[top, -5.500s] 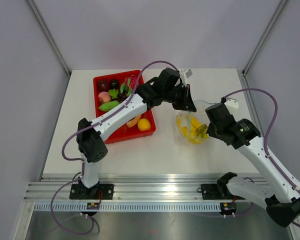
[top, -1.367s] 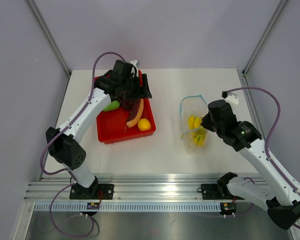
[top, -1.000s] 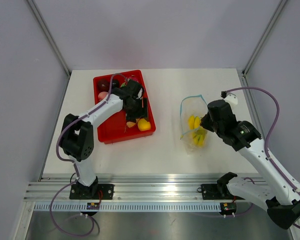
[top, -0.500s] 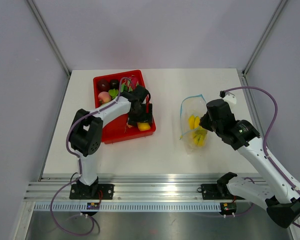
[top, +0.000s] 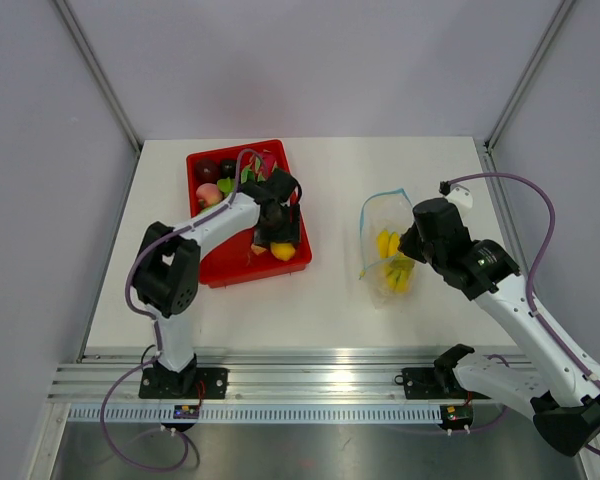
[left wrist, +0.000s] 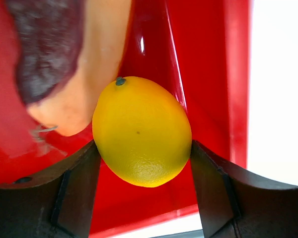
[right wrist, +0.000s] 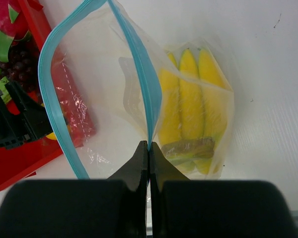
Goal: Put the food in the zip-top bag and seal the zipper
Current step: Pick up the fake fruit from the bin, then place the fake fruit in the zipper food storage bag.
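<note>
A yellow citrus (left wrist: 141, 131) lies in the front right corner of the red tray (left wrist: 208, 74). My left gripper (left wrist: 143, 148) is shut on it, with a finger against each side. From above, that gripper (top: 280, 238) covers part of the citrus (top: 284, 252). My right gripper (right wrist: 149, 148) is shut on the zipper (right wrist: 139, 59), the teal strip of the clear zip-top bag (right wrist: 104, 114). It holds the mouth of the bag (top: 378, 215) up and open. A yellow banana bunch (right wrist: 191, 99) lies inside the bag.
An orange papaya slice (left wrist: 99, 59) and purple grapes (left wrist: 44, 44) lie right beside the citrus. More food sits at the back of the tray (top: 220, 268): dark red fruits (top: 208, 168) and green pieces (top: 227, 185). White table (top: 330, 290) separates tray and bag.
My left arm has swung from the bag to the tray's front right corner, and its jaws have come in against the citrus. The right gripper has kept holding the bag's edge.
</note>
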Motion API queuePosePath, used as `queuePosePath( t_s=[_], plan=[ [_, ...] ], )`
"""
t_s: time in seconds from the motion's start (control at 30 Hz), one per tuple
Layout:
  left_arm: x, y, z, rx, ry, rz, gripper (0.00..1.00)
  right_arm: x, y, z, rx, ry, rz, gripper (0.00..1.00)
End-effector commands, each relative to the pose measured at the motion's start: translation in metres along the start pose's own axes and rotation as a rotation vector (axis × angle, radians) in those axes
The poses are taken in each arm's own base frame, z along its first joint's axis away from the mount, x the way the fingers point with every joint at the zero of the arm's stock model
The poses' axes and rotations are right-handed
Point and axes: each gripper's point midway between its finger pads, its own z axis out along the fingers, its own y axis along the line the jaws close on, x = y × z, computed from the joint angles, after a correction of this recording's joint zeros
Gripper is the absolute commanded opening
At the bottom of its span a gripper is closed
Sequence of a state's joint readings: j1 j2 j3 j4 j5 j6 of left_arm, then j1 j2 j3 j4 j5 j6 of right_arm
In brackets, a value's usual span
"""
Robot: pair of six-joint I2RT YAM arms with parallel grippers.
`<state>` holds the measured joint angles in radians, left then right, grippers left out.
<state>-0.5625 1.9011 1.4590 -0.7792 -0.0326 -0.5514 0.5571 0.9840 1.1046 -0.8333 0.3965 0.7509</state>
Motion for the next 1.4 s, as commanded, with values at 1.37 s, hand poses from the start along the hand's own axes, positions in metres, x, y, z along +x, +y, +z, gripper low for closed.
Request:
queuePosePath(
  t_s=[1.37],
  plan=[
    [-0.019,-0.212,-0.198,0.932,-0.145,0.227,0.33,0.004,0.064,0.002,-0.266,0.067,0.027,0.0]
  ],
)
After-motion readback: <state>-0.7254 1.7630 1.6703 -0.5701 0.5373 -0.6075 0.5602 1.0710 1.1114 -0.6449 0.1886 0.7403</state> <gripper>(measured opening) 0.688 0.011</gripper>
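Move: The left hand already grips the yellow fruit low in the bin; the mouth of the zip-top bag lies about 21 cm to its right, 5 cm back and 15 cm above. On the way, the bin's right wall stands some 5 cm right, about level ahead-back and in height; the bananas in the bag lie 25 cm right, 6 cm back, 5 cm higher. From the right hand, holding the bag's edge, the fruit is roughly 26 cm left, 7 cm ahead, 17 cm below. Left hand carries the fruit up 19 cm and right to the bag mouth, which right hand shifts left. ##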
